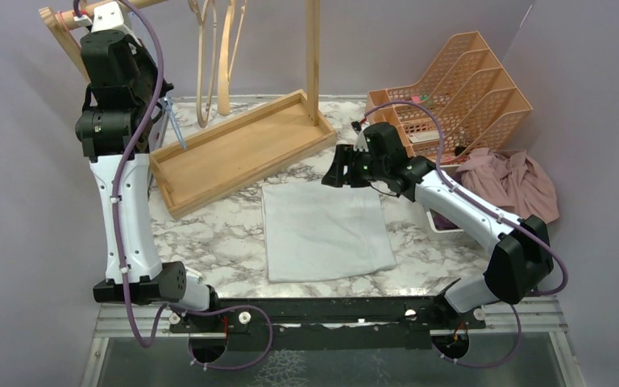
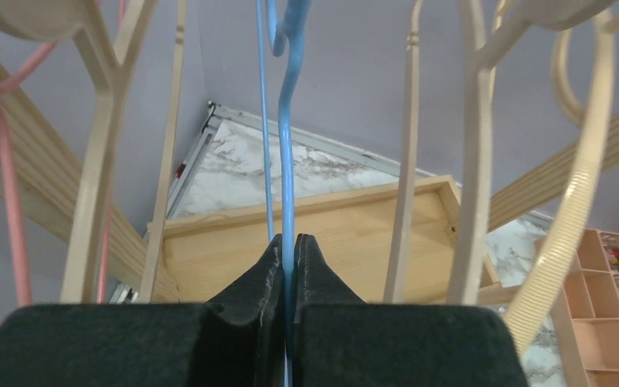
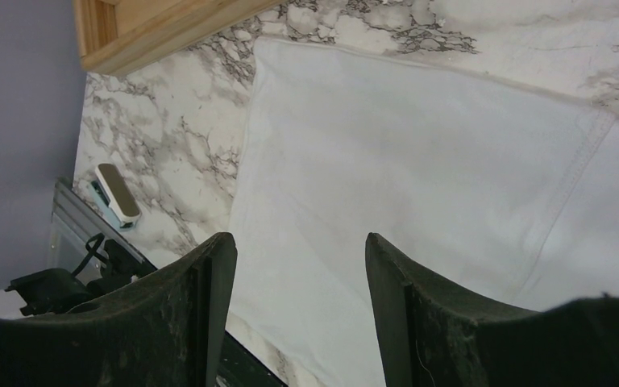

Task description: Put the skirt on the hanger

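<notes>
A white skirt (image 1: 326, 230) lies folded flat on the marble table, filling most of the right wrist view (image 3: 419, 161). My right gripper (image 1: 334, 173) hovers over its far edge, its fingers (image 3: 300, 250) open with nothing between them. A thin blue hanger (image 2: 285, 145) hangs from the wooden rack at the back left. My left gripper (image 2: 290, 242) is raised there and shut on the hanger's lower wire; in the top view a short piece of the blue hanger (image 1: 176, 125) shows beside that arm.
The wooden rack stands on a tray base (image 1: 238, 149) with cream hangers (image 1: 213, 56) and a pink hanger (image 2: 4, 177) beside the blue one. An orange mesh organizer (image 1: 459, 85) and a pink heap of cloth (image 1: 512, 181) sit at the right.
</notes>
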`<move>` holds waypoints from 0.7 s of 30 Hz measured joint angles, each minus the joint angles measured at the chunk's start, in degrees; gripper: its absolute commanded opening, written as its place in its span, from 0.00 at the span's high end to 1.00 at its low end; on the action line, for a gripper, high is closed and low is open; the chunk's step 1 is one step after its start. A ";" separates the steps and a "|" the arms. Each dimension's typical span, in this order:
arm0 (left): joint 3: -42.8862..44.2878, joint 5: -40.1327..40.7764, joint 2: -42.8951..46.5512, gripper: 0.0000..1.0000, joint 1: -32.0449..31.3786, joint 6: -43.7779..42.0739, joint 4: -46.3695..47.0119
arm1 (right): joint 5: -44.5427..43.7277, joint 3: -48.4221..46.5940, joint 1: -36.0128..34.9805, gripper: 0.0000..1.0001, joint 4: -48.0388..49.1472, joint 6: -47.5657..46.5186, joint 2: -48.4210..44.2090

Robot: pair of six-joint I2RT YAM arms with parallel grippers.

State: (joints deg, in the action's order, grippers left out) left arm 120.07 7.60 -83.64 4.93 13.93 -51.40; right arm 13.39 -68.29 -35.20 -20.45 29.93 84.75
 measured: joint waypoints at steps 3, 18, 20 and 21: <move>1.22 -1.44 1.64 1.00 0.00 -0.81 1.01 | -0.02 0.00 0.00 0.36 -0.44 0.00 -0.09; -15.02 -10.88 19.69 1.00 -0.61 -2.29 2.14 | -0.04 -0.76 0.00 0.36 -6.14 -0.39 -7.85; -15.91 -12.57 22.16 1.00 -2.45 -4.04 2.27 | -0.07 -0.87 0.00 0.35 -6.60 -1.01 -9.53; -16.11 -14.38 23.10 1.00 -3.30 -5.64 2.27 | -0.07 -0.98 0.00 0.35 -6.84 -1.31 -10.38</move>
State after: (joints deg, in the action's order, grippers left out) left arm 103.96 -6.79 -60.53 1.63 8.29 -49.12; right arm 13.32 -69.28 -35.20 -27.29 28.62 74.37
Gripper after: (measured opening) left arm 0.028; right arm 0.643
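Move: The left hand already grips the blue hanger; the skirt it is meant for lies flat on the table about 36 cm to its right, 16 cm back and 45 cm below. The wooden tray lies some 9 cm ahead, 11 cm to its right and 44 cm below, and a wooden hanger hangs about 9 cm right, 3 cm farther out and 6 cm lower. From the empty right hand the skirt is about 9 cm back, 1 cm left and 17 cm below. Fingers still shut on the blue hanger, the left hand first lifts it about 4 cm, then draws it back about 11 cm and some 6 cm right, sinking slightly on the way, away from the hanging rod towards the skirt's side of the table. The wrist swings clockwise some 20 degrees. The right hand, open and empty, rises about 5 cm and eases back and right. ##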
